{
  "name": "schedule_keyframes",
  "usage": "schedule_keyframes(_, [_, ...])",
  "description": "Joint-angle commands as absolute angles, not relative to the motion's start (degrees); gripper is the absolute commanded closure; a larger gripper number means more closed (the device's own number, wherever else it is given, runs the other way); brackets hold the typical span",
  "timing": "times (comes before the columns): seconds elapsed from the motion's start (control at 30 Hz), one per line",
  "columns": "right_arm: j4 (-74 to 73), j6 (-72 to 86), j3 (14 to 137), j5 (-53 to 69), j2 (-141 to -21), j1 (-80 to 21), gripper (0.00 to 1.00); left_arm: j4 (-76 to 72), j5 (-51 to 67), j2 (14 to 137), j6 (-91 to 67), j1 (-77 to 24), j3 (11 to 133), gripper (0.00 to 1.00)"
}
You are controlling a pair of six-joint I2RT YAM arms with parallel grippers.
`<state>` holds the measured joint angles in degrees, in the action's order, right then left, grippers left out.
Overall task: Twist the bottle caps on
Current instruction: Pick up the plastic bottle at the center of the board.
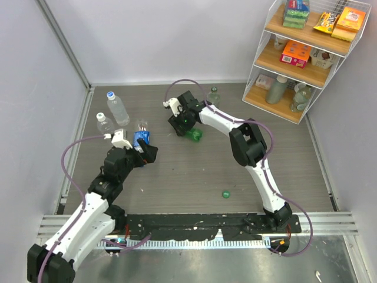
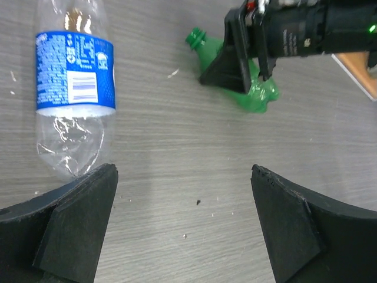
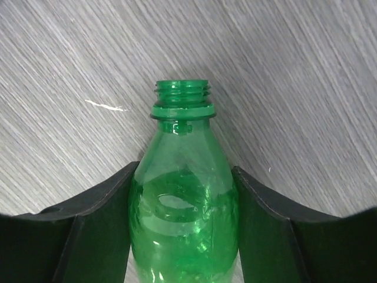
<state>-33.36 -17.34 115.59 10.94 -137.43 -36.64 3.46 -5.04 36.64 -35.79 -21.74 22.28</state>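
Observation:
The translucent green bottle (image 3: 182,177) lies on its side on the table, its threaded neck bare. My right gripper (image 3: 184,203) is shut on its body, one finger (image 3: 100,218) against each side. From above, that gripper (image 1: 179,125) is at mid-table with the green bottle (image 1: 195,135) beside it. The blue-labelled clear bottle (image 2: 73,76) lies uncapped just left of my left gripper (image 2: 184,194), which stands open over bare table. A green cap (image 1: 225,193) lies alone on the table nearer the front.
Two clear bottles stand at the back left, one with a blue cap (image 1: 118,108), one with a white cap (image 1: 105,124). Another clear bottle (image 1: 213,94) stands behind the right arm. A wire shelf (image 1: 306,53) of snacks fills the back right corner.

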Motion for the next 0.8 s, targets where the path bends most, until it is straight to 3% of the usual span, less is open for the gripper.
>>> schedule_keyframes(0.0, [-31.22,-11.71,113.92,9.93,-131.51,-36.74,0.64,1.68,1.73,40.16,-35.86,-21.71,25.75,0.0])
schedule_keyframes(0.17, [-19.45,-2.22,97.36,11.77,-115.37,-36.83,0.64,-3.33,14.13,42.71,-38.05,-21.88,27.51,0.0])
schedule_keyframes(0.2, [-10.72,2.5,93.9,13.34,-112.62,-36.83,0.64,-4.82,15.63,43.06,-38.84,-22.06,27.51,0.0])
schedule_keyframes(0.27, [7.44,12.67,75.85,12.75,-103.3,-36.74,0.67,-9.11,19.05,43.68,-41.04,-22.93,26.9,0.0])
schedule_keyframes(0.33, [21.1,22.65,68.59,11.0,-96.53,-36.83,0.67,-14.3,21.27,44.38,-43.23,-25.56,26.11,0.0])
schedule_keyframes(0.53, [46.72,39.19,46.79,3.26,-82.54,-41.56,0.68,-18.63,9.86,46.14,-41.23,-39.09,27.42,0.0])
schedule_keyframes(0.77, [57.38,43.77,38.68,-5.0,-75.42,-48.95,0.68,-22.58,2.99,50.09,-42.45,-43.86,28.92,0.0])
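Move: The right fingers already hold the upturned-to-the-left green plastic bottle, lying on the board. The open left gripper, which it is taken to, is some 18 cm back, 16 cm left and 13 cm higher. A clear glass bottle stands about 11 cm ahead and 12 cm right of the right hand. From the left hand the green bottle lies roughly 17 cm ahead, 18 cm right and 13 cm below; the blue-labelled bottle lies 13 cm ahead, 4 cm left, equally low. Up and back towards the robot, the right hand carries the green bottle off the board, rising over 20 cm and drawing back some 16, its left side rolling up until the fingers point left; its grip keeps. The left hand, staying wide open, swings about 15 cm right towards the bottle's lower part, turning clockwise, and after a slight dip also backs and climbs a little. ##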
